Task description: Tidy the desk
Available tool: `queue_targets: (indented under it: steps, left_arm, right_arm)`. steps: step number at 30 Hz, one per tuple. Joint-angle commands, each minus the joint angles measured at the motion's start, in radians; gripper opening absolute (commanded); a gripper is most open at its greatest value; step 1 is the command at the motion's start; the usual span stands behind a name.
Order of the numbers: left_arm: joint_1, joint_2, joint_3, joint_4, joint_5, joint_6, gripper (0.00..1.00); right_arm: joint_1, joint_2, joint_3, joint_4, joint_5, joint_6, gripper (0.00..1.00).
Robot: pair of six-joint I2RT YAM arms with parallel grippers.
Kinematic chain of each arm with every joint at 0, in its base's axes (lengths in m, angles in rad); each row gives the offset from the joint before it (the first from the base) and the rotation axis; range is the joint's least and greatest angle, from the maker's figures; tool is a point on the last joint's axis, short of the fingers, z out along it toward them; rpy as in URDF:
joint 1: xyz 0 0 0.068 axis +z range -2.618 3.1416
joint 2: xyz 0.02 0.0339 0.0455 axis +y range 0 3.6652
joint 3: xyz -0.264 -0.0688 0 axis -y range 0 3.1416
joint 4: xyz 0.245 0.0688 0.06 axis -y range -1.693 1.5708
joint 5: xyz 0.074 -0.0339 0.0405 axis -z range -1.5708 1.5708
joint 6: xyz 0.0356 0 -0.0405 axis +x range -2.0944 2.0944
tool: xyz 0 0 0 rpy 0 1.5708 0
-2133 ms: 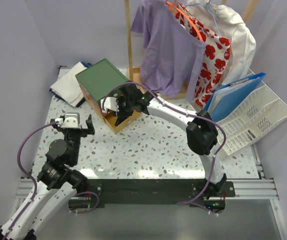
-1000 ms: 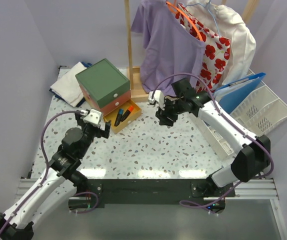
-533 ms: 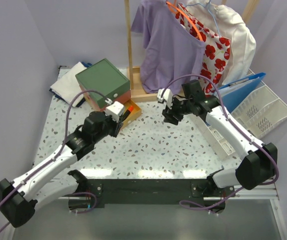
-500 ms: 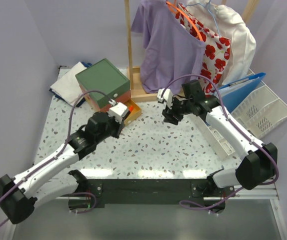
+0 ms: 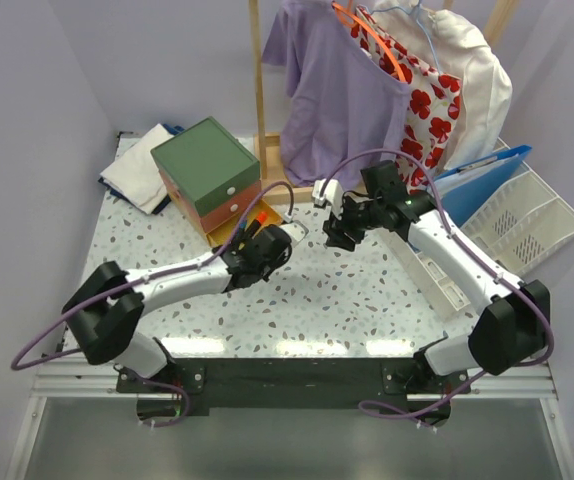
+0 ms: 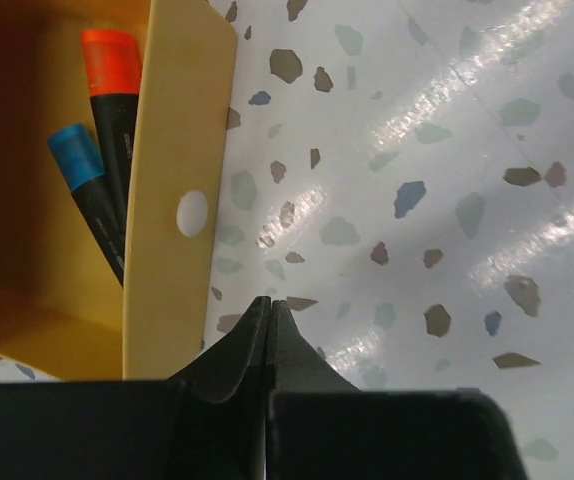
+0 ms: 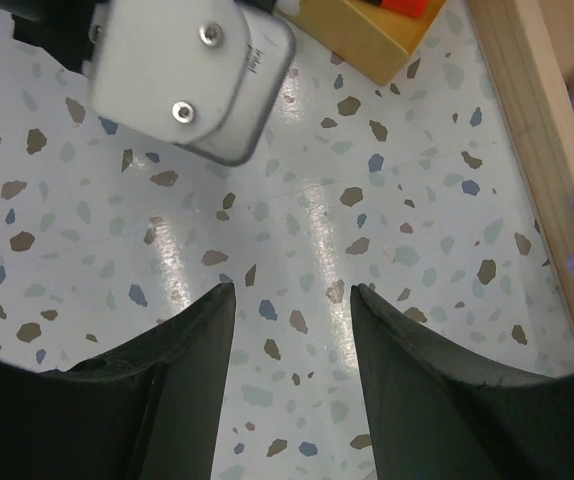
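Observation:
The desk (image 5: 347,290) is white with coloured speckles. At its back left stands a green-topped drawer box (image 5: 205,165). Its yellow drawer (image 5: 225,237) is pulled out and holds an orange-capped marker (image 6: 112,60) and a blue-capped marker (image 6: 72,160). My left gripper (image 6: 269,301) is shut on nothing, its tip just off the drawer's front panel (image 6: 172,200), low over the desk. In the top view my left gripper (image 5: 275,232) lies at the drawer's outer end. My right gripper (image 7: 292,292) hangs open and empty over bare desk (image 7: 297,400), right of the drawer (image 7: 367,30).
A wooden clothes rack (image 5: 259,90) with a purple shirt (image 5: 332,100) stands at the back. A white file tray (image 5: 512,235) with blue folders (image 5: 472,195) sits at the right. Folded cloth (image 5: 137,175) lies back left. The left wrist's grey camera housing (image 7: 187,70) is close to my right gripper.
My left arm has reached forward and right to the drawer's front, and its gripper has gone from open to shut. The right gripper has moved right, away from the drawer.

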Motion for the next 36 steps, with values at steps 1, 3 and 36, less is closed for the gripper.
queue_targets:
  steps: [1,3,36]
  left_arm:
    - [0.017,0.097,0.065,0.084,-0.144,0.123,0.0]
    - [0.035,0.156,0.082,0.092,-0.189,0.129,0.0]
    - [0.224,-0.056,0.128,0.127,-0.027,0.126,0.67]
  right_arm:
    - [-0.002,0.006,0.005,-0.002,-0.019,-0.025,0.54]
    - [-0.002,0.005,0.003,-0.002,-0.013,-0.028,0.54]
    - [-0.025,-0.009,0.014,-0.034,-0.033,-0.042,0.54]
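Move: The left hand hovers low with shut fingertips just outside the open bottom drawer of the three-drawer box; the front's white knob is about 5 cm ahead, 4 cm left and 3 cm lower. Inside the drawer the orange marker lies some 10 cm ahead and 6 cm left, the blue marker about 8 ahead and 9 left; the box's middle is roughly 19 ahead and 18 left. From the right hand the knob lies about 21 cm left, 1 cm ahead and 14 cm lower. The left hand drives forward and to the left about 12 cm towards the box, dipping some 3 cm and coming back up on the way, its wrist turning about 15 degrees counter-clockwise, to push the yellow drawer front inward while the shut fingers spread to well over half open from about a quarter of the way. After a brief stop at full reach the hand lifts about 5 cm and eases back a centimetre, its open fingers left in front of the drawer fronts with the tips tilted slightly upward. ##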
